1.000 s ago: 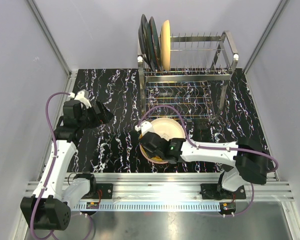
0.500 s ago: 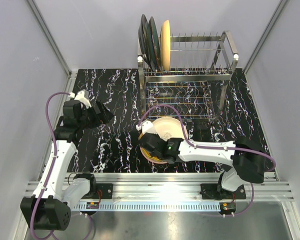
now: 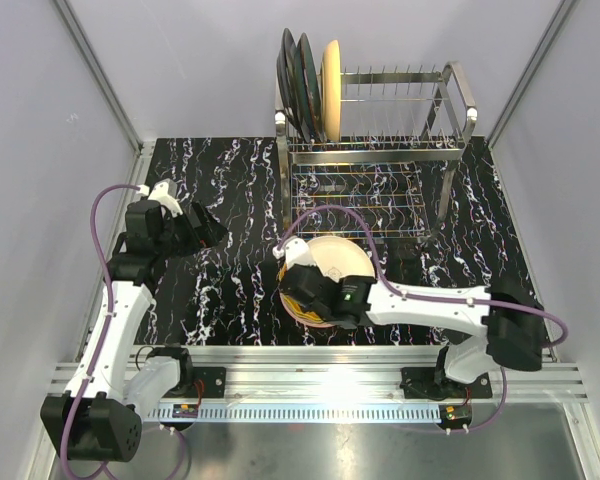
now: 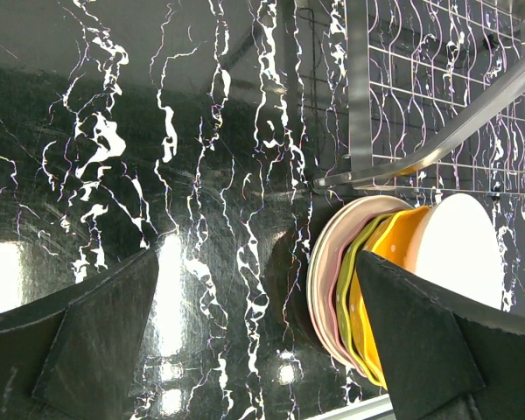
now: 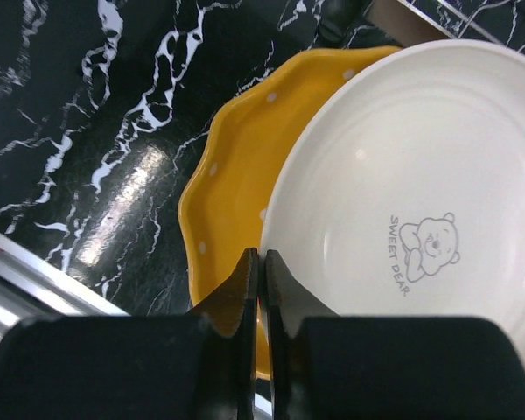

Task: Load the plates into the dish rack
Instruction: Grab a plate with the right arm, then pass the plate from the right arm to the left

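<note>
A stack of plates (image 3: 332, 275) lies on the black marble mat in front of the dish rack (image 3: 380, 150). A cream plate (image 5: 402, 219) with a small bear print is on top. Under it come an orange (image 5: 236, 166), a green (image 4: 348, 289) and a pink plate (image 4: 319, 280). My right gripper (image 5: 262, 255) is shut on the cream plate's near rim, one finger above it and one below. My left gripper (image 4: 255, 262) hangs open and empty over the mat, left of the stack. Three dark plates (image 3: 298, 85) and a cream-yellow plate (image 3: 331, 80) stand upright at the rack's left end.
The rack's lower wire tier (image 4: 420, 96) reaches forward close to the stack's far side. A metal rail (image 3: 320, 375) runs along the mat's near edge. Grey walls close in on the left, the right and behind the rack.
The right gripper's jaws have closed onto the cream plate's rim, and its arm has shifted slightly. The left arm has not moved.
</note>
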### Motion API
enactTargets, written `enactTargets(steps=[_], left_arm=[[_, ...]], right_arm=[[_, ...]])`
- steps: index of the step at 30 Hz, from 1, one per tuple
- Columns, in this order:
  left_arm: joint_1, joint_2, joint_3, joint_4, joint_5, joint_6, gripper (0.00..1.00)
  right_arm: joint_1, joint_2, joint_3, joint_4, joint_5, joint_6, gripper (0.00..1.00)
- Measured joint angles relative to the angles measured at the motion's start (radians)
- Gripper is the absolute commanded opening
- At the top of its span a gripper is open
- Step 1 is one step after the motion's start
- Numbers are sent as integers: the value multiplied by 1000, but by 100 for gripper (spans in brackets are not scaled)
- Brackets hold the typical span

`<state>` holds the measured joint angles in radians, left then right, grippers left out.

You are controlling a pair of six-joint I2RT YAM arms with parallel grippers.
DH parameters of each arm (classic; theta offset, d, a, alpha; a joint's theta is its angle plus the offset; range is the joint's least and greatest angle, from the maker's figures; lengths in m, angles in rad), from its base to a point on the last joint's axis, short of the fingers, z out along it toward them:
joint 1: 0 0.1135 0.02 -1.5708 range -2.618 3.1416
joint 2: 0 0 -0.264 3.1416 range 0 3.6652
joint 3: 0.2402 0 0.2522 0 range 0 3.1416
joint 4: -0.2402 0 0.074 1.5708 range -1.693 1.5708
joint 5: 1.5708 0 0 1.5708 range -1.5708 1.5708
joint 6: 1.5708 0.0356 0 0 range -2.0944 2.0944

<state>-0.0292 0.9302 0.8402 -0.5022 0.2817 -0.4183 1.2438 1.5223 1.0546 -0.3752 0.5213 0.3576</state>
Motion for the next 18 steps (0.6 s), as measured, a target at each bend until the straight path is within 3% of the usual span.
enactTargets(steps=[7,11,18], left_arm=[[0,-8,-7,8,19,0,99],[-9,-19,-36,53,116,-2,99],[-90,-35,-63,148,269,-24,99]], right_arm=[[26,-202,-2,-18,-25,2,0],[74,-314,-18,28,-82,-17,0],[153,-266,-12,71,-114,-45,0]])
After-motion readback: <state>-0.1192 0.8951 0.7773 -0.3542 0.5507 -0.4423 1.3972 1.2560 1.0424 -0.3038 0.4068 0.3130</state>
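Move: About 9 cm ahead of the right hand, some 19 cm to its left and 8 cm higher is the open left gripper, towards which the held white plate goes. Beneath the right hand, the stack's middle is 3 cm ahead, 3 cm right and 5 cm down; the rack's near left foot is 14 cm ahead, 3 cm left. From the left hand, the white plate lies some 25 cm right, 4 cm back and 8 cm lower. Lifting the white plate by its still-pinched rim, the right hand rises fast by about 11 cm off the stack, then draws back some 7 cm and a little left, sinking slightly at the end; it rolls left side up by 20 degrees and turns counter-clockwise. The left hand, fingers wide open, sweeps about 7 cm right towards the plate, turning clockwise. ##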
